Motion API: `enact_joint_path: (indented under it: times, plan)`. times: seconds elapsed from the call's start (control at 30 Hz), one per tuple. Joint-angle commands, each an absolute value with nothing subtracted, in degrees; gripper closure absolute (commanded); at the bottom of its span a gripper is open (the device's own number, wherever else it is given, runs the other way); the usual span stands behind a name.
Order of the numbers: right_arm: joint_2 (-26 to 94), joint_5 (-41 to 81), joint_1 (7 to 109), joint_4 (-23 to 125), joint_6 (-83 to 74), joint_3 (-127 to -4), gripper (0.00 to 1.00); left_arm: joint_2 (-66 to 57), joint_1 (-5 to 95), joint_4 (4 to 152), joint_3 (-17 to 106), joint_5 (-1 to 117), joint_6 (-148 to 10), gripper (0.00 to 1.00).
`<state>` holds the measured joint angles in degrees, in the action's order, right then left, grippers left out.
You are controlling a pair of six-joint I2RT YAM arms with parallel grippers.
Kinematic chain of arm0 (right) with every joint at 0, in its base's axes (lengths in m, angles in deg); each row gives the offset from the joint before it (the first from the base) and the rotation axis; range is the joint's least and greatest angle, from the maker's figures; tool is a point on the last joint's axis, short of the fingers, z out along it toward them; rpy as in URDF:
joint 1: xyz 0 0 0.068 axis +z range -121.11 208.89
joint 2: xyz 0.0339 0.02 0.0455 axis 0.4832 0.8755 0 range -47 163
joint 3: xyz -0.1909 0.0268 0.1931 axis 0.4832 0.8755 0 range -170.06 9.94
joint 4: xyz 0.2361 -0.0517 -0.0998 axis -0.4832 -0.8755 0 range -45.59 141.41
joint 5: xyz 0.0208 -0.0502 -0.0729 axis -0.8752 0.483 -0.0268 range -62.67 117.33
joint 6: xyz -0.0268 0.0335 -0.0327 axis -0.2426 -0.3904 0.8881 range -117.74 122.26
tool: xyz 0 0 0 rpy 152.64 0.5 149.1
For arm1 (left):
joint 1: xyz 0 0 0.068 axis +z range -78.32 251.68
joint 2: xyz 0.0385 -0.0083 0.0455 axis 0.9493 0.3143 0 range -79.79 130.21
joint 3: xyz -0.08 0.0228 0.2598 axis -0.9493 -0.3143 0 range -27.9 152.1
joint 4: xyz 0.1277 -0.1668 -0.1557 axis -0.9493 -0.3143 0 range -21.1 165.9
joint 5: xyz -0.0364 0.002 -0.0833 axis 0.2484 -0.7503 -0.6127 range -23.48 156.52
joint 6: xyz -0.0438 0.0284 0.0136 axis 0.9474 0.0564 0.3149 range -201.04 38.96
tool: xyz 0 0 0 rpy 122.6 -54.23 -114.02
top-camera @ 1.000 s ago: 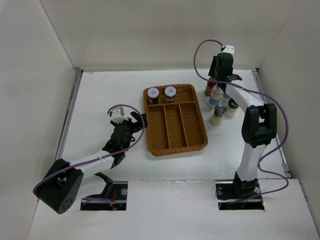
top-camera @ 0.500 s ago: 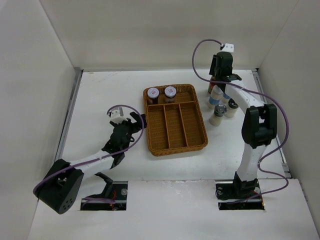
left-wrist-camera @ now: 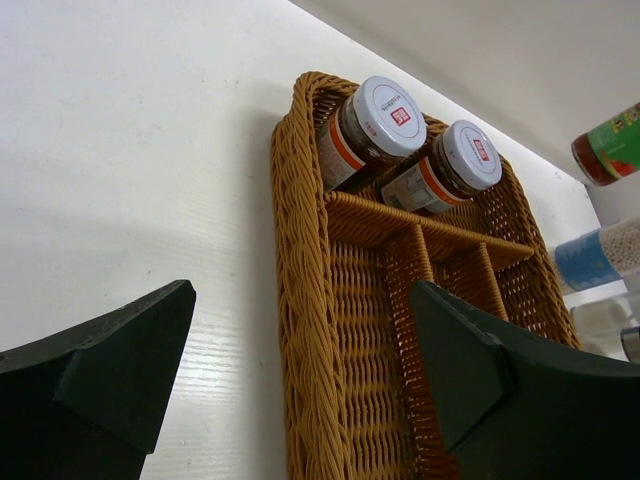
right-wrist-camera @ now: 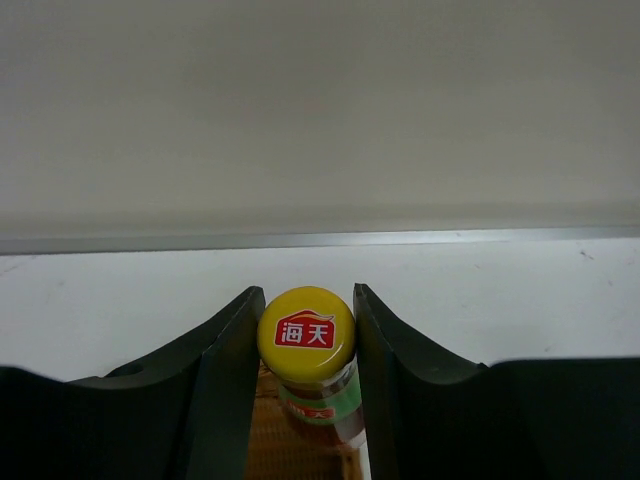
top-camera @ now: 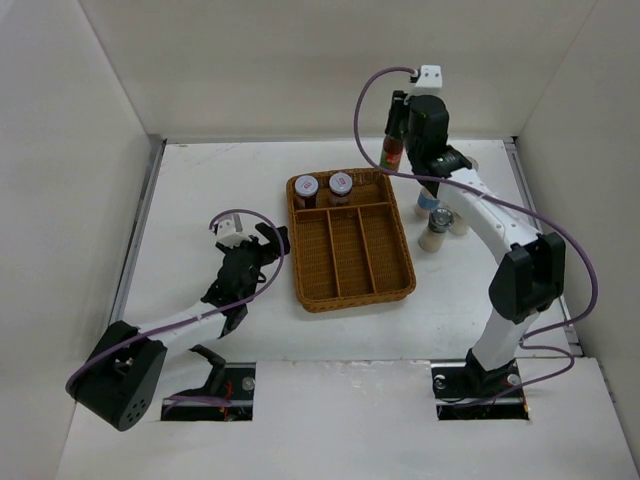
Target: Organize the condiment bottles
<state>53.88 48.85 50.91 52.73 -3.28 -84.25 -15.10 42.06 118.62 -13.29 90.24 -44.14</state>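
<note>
My right gripper (top-camera: 400, 135) is shut on the cap of the red-brown sauce bottle (top-camera: 392, 154) and holds it in the air over the back right corner of the wicker tray (top-camera: 352, 292). In the right wrist view the yellow cap (right-wrist-camera: 306, 331) sits between my fingers (right-wrist-camera: 228, 365). Two pale-lidded jars (top-camera: 306, 187) (top-camera: 341, 184) stand in the tray's back compartment and also show in the left wrist view (left-wrist-camera: 375, 122) (left-wrist-camera: 455, 165). My left gripper (top-camera: 272, 242) is open and empty beside the tray's left rim (left-wrist-camera: 300, 280).
Right of the tray stand a white blue-banded cylinder (top-camera: 433, 231), another one (top-camera: 428, 203) partly hidden behind my right arm, and a dark-capped shaker (top-camera: 461, 219). The tray's three long front compartments hold nothing. White walls close the table at the back and both sides.
My right gripper has lifted the sauce bottle from the cluster right of the tray and carried it up and left toward the tray's back corner. My left arm has barely moved.
</note>
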Motion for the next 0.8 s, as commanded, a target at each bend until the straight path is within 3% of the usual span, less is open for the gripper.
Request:
enact_joint_path:
  times: [0.0, 0.77]
  plan:
    - [52.5, 48.1, 52.7, 61.5, -2.5, -85.9, 0.70, -16.4, 42.5, 121.5, -13.8, 89.9, -43.2, 0.11]
    - [58.2, 46.9, 55.7, 69.4, -6.5, -75.0, 0.70, -15.0, 42.6, 121.8, -13.4, 89.0, -43.1, 0.10]
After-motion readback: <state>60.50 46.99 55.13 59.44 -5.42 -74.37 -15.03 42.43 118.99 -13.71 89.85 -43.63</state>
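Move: The right hand already holds the sauce bottle high by its neck; the free right end of the basket's far compartment lies about 4 cm back and 6 cm to its left, roughly 29 cm below. The nearer jar is some 5 cm back and 13 cm left, the far jar about 5 cm back and 22 cm left, the white-blue bottle about 9 cm back and 9 cm right. From the left hand that free spot lies some 17 cm ahead and 28 cm right. Leftwards first, about 5 cm until over the basket's far right corner, then down some 12 cm, the right hand carries the sauce bottle into the free end of the compartment beside the nearer jar. On the way down the fingers tip downward by roughly 10 degrees and keep their hold on the bottle neck. ##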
